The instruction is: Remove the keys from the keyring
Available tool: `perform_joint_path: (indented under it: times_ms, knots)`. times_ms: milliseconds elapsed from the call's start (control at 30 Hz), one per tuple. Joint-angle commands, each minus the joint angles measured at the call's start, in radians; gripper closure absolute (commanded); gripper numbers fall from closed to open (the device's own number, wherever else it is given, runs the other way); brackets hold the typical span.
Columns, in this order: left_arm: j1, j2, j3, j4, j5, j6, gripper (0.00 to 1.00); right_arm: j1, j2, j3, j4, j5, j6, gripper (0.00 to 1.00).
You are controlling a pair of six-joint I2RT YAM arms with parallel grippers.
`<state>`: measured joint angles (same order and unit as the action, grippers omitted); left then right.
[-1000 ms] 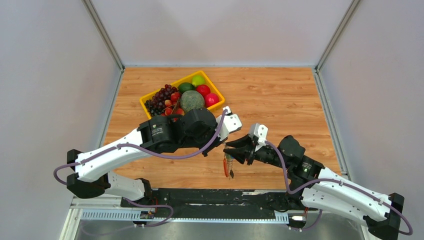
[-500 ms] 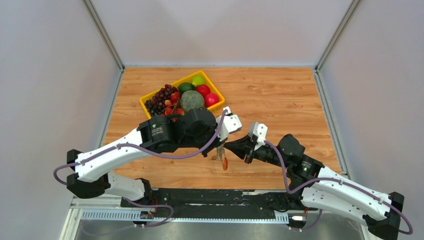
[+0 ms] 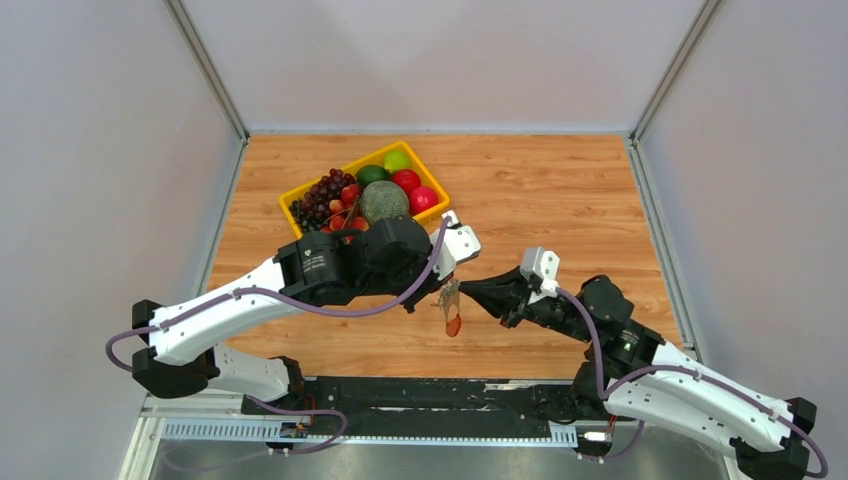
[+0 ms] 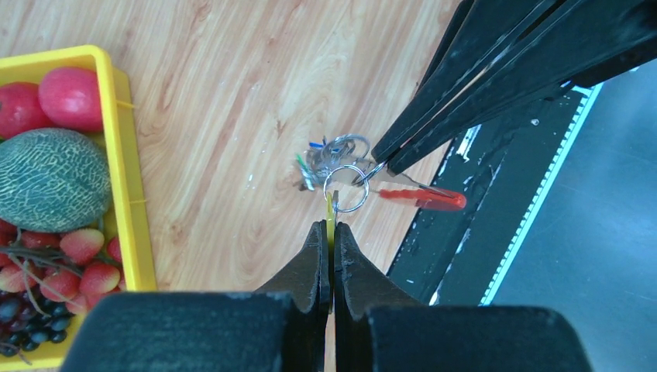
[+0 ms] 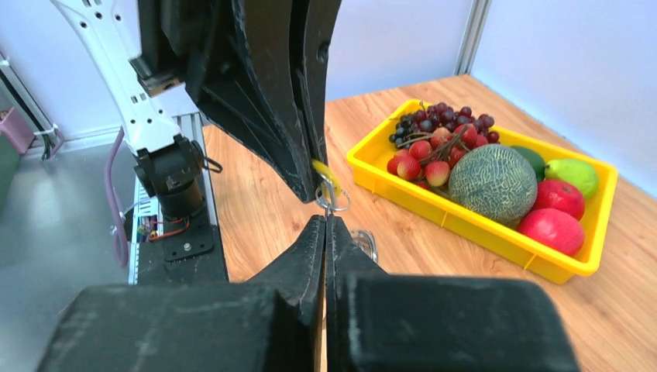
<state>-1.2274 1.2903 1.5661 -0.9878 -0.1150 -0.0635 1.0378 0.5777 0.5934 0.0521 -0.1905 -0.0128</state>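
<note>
The keyring hangs in the air between my two gripper tips, above the table's near edge, with its red oval tag dangling below. In the left wrist view my left gripper is shut on the yellow key, which is threaded on the silver ring. Blue and green keys bunch beside it, and the red tag sticks out to the right. My right gripper is shut on the ring from the other side, just under the yellow key.
A yellow fruit tray with grapes, a melon and apples stands just behind the left arm; it also shows in the left wrist view and the right wrist view. The black base rail runs below the keyring.
My right gripper has shut and met the left gripper's tip, then the right arm shifted to the right. The bunch has risen and now hangs between both grippers.
</note>
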Motion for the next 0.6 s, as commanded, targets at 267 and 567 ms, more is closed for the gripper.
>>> perform_joint_path:
  times_ms: [267, 567]
  knots:
    - [0.010, 0.083, 0.053, -0.017, 0.125, -0.011, 1.00, 0.004, -0.098, -0.040, 0.109, 0.045, 0.007, 1.00]
    - [0.009, -0.018, 0.071, 0.024, 0.052, 0.008, 1.00, 0.005, -0.098, -0.040, 0.039, 0.064, 0.007, 0.76]
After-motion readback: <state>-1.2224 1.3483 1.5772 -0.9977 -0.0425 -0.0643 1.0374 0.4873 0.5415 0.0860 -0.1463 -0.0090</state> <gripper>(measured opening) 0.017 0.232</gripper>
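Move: The left fingers already pinch the yellow key, about 3 cm to the left of the right hand and level with it. The keyring is stretched between the hands, some 2 cm to the left hand's right and 1 cm to the right hand's left, with the red key dangling roughly 7 cm below and 2 cm nearer the base than the right hand. The fruit tray lies about 20 cm ahead, 17 cm left and 20 cm below the left hand. Right hand draws 1.5 cm right, then opens off the keyring; left, still pinching yellow key, dips 2.5 cm. ##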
